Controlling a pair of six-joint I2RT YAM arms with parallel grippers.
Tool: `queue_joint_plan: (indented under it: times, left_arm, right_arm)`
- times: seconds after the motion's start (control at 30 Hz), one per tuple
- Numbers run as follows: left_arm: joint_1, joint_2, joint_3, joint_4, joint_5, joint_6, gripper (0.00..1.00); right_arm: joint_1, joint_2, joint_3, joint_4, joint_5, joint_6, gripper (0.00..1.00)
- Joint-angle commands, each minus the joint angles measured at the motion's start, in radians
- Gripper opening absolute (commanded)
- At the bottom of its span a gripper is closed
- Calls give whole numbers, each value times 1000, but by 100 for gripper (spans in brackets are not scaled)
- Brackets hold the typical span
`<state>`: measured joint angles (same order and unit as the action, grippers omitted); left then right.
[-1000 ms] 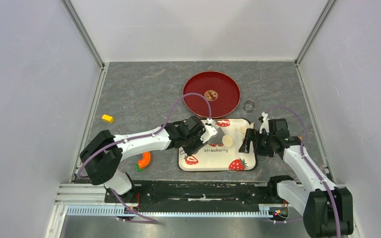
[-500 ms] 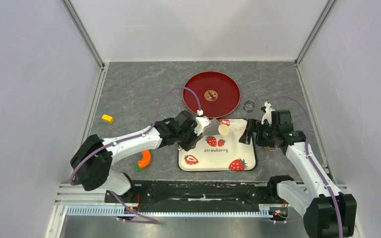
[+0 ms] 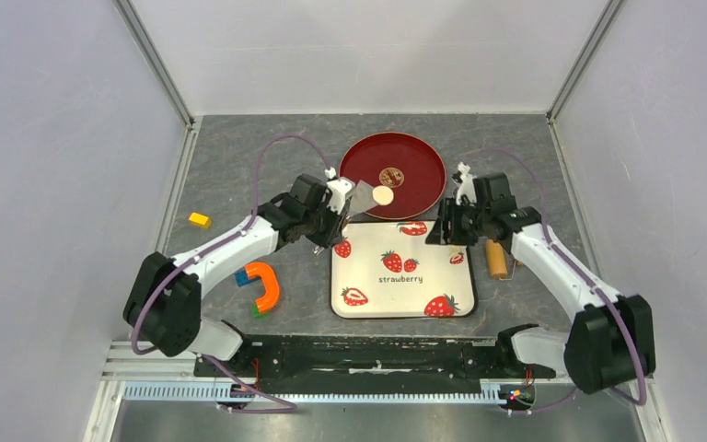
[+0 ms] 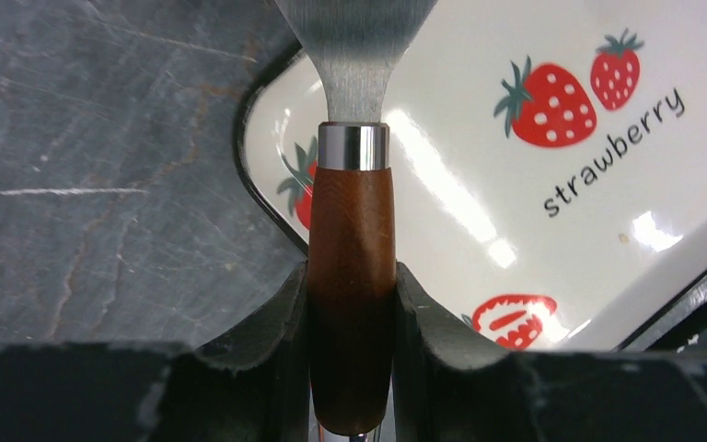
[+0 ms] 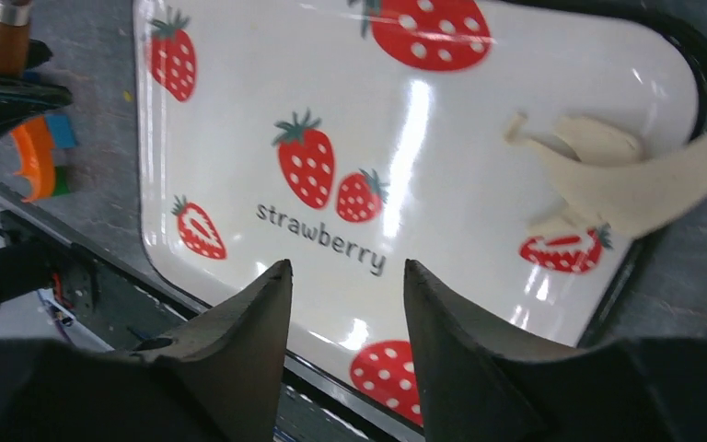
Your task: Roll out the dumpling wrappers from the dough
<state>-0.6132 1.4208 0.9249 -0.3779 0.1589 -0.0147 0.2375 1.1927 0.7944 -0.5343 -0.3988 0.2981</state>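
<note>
My left gripper (image 3: pixel 331 214) is shut on the brown wooden handle (image 4: pixel 350 267) of a metal spatula (image 3: pixel 361 195). On its blade lies one round cream dumpling wrapper (image 3: pixel 383 195), held over the near rim of the red plate (image 3: pixel 423 161). The strawberry tray (image 3: pixel 396 299) sits just below. Ragged cream dough scraps (image 5: pixel 598 175) lie in the tray's far right corner. My right gripper (image 3: pixel 444 230) hovers over that corner, open with nothing between its fingers (image 5: pixel 272 304).
A tan wooden roller (image 3: pixel 495 258) lies on the table right of the tray, under my right arm. An orange U-shaped piece (image 3: pixel 262 285) sits left of the tray, a yellow block (image 3: pixel 200 219) further left. Walls close in three sides.
My left arm carried the wrapper on the spatula from the tray up toward the red plate. My right gripper shifted to the tray's far corner and its jaws narrowed.
</note>
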Motion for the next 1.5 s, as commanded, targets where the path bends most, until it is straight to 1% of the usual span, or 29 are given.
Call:
queue_joint_plan:
  times: [0.0, 0.03, 0.07, 0.13, 0.2, 0.23, 0.4, 0.57, 0.63, 1.0, 1.47]
  left_arm:
    - [37, 54, 139, 2, -19, 1, 2]
    - [42, 78, 168, -13, -38, 8, 2]
    - [46, 102, 192, -24, -54, 13, 2]
    - [50, 152, 252, -51, -78, 25, 2]
    - [54, 206, 316, -77, -90, 46, 2]
    - [55, 233, 342, -86, -98, 47, 2]
    - [56, 350, 470, -128, -139, 45, 2]
    - [56, 458, 590, -193, -156, 71, 2]
    - [57, 488, 625, -207, -185, 80, 2]
    - [52, 605, 717, -250, -198, 103, 2]
    - [8, 705, 831, -298, -227, 123, 2]
  right_arm:
    - [56, 111, 166, 93, -1, 16, 40]
    - [62, 139, 197, 103, -8, 20, 29]
    - [67, 163, 236, 111, -14, 22, 20]
    - [74, 216, 310, 127, -17, 25, 8]
    - [79, 283, 383, 139, -20, 29, 1]
    - [81, 310, 421, 144, -23, 30, 0]
    - [91, 452, 545, 213, -60, 64, 0]
    - [108, 575, 637, 265, -59, 84, 0]
    - [116, 628, 679, 267, -56, 84, 0]
    - [136, 845, 830, 284, 12, 101, 0]
    - [136, 986, 911, 305, 100, 120, 0]
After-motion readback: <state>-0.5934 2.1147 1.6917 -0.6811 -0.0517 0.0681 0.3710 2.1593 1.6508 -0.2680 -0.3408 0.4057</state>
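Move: The left hand holds the spatula, with the wrapper lying at its blade end, roughly 13 cm ahead and 10 cm right of the hand. The red plate's middle is about 26 cm ahead, 13 cm right and 9 cm below; the strawberry tray's middle is some 6 cm back, 15 cm right. From the empty right hand the wrapper is about 15 cm ahead, 14 cm left and slightly lower, the plate 28 cm ahead, 11 cm left; dough scraps lie 4 cm ahead, 4 cm right, 10 cm below. Keeping its grip on the spatula handle, the left hand carries the wrapper forward some 13 cm to over the red plate, rising slightly, then sinking to about 4 cm lower, while rolling some 20 degrees, left side up. The right hand shuts its fingers early and arcs about 23 cm forward and 13 cm left, up over the tray and down beside the wrapper and blade; contact there can't be made out. ##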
